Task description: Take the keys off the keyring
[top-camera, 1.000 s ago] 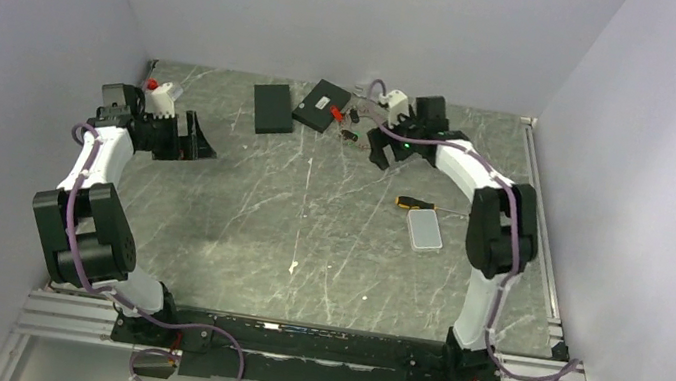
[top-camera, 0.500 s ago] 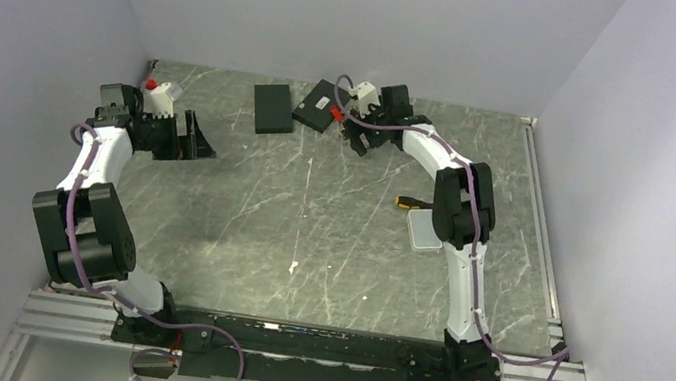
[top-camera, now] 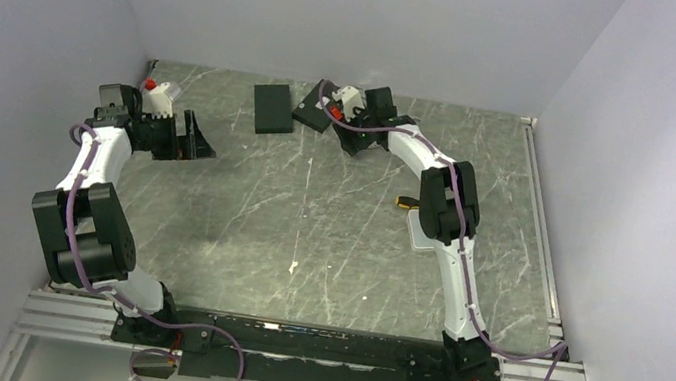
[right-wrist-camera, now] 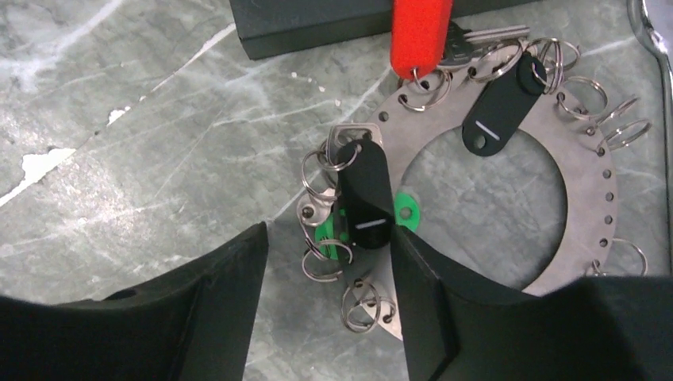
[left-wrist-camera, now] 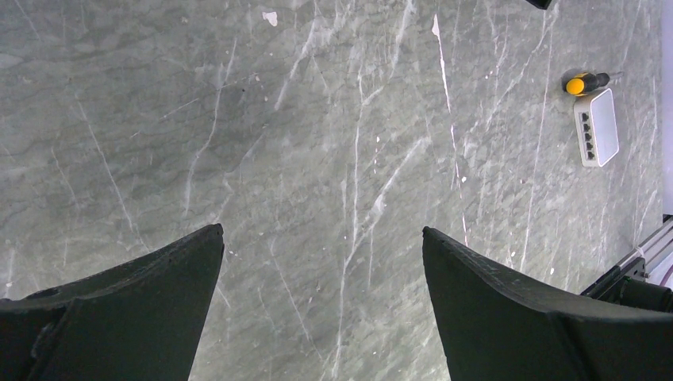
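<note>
In the right wrist view the keyring [right-wrist-camera: 586, 186], a flat grey metal ring with a wide hole, lies on the marble. Small split rings line its rim. Keys hang from it: a red-headed one [right-wrist-camera: 419, 32], a black one [right-wrist-camera: 500, 99], another black one [right-wrist-camera: 367, 194] and a green one [right-wrist-camera: 405, 209] under it. My right gripper [right-wrist-camera: 327, 238] is open, jaws partly narrowed, straddling the ring's left edge with loose split rings in the gap. From above, the right gripper [top-camera: 348, 134] hides the ring. My left gripper [left-wrist-camera: 321, 232] is wide open over bare marble, far left [top-camera: 192, 136].
Two flat black boxes [top-camera: 273, 107] [top-camera: 309, 111] lie at the back, one edge close to the red key [right-wrist-camera: 317, 20]. A yellow-handled screwdriver [left-wrist-camera: 583, 82] and a white device [left-wrist-camera: 597, 127] sit mid-right. A silver wrench [right-wrist-camera: 651, 32] lies beside the ring.
The right arm has swung left over the keyring, and its jaws have narrowed around the ring's edge. The left arm has not moved.
</note>
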Motion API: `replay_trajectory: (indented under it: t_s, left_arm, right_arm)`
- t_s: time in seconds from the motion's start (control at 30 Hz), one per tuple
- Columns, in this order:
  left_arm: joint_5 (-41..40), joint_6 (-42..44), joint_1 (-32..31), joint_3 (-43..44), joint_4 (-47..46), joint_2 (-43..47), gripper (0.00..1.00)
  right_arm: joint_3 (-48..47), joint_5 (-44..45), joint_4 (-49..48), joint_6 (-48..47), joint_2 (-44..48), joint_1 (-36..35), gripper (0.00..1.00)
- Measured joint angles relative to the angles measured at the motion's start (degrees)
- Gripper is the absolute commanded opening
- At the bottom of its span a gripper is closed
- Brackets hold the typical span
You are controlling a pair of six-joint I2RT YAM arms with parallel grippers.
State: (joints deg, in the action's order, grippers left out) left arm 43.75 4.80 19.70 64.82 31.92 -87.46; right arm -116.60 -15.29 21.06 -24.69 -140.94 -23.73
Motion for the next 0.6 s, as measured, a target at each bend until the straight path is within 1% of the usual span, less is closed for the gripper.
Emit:
replay_trajectory:
  t_s: [0.1,0.2,0.23,0.33,0.4,0.5,0.6]
  left_arm:
    - [0.02,0.02,0.04,0.0,0.0,0.0,0.99]
    - [0.02,0.02,0.04,0.0,0.0,-0.02,0.99]
    - [0.02,0.02,0.04,0.0,0.0,-0.02,0.99]
    - [0.02,0.04,0.04,0.0,0.02,0.0,0.99]
    - [0.02,0.04,0.07,0.0,0.02,-0.02,0.99]
    - [0.17,0.04,0.11,0.0,0.0,-0.02,1.0]
    - [0.5,0.04,0.11,0.0,0.02,-0.02,0.99]
  right_arm:
    - [-0.44,-0.17,-0.02,-0.22,-0.39,-0.04,0.47]
    - [-0.44,-0.15,0.31,-0.35,-0.42,-0.04,0.41]
    - [-0.42,-0.17,0.35,-0.35,-0.42,-0.04,0.37]
    - [0.76,-0.26,-0.42,-0.28,0.09,-0.04,0.17]
    - [2.82,-0.2,-0.74,-0.57,1.38,-0.04,0.08]
    - [6.25,-0.11,-0.7,-0.46,4.04,-0.04,0.0]
    - [9.29,-0.13,-0.46,-0.44,6.45,-0.04,0.0]
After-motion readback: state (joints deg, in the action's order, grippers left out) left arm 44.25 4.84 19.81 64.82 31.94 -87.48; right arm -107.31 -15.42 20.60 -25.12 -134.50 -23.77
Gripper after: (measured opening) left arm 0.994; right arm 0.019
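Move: Right beneath the open right fingers, about 1 cm down and straight below, lies the small wire ring on the near-left rim of the keyring plate, whose middle is some 6 cm ahead and 4 cm right. The near black tag sits about 3 cm ahead, and the red tag roughly 10 cm ahead and 4 cm left. From the left hand that wire ring is about 17 cm ahead, 36 cm right and 13 cm below. Closing on the small wire ring almost on the spot, the right hand sinks only a hair while its half-open fingers come together and pinch the wire between the tips. Before they are fully shut it starts to pull back towards the base, about 3 cm with some 1 cm to the right, staying low over the table and dragging the keyring by the wire. ##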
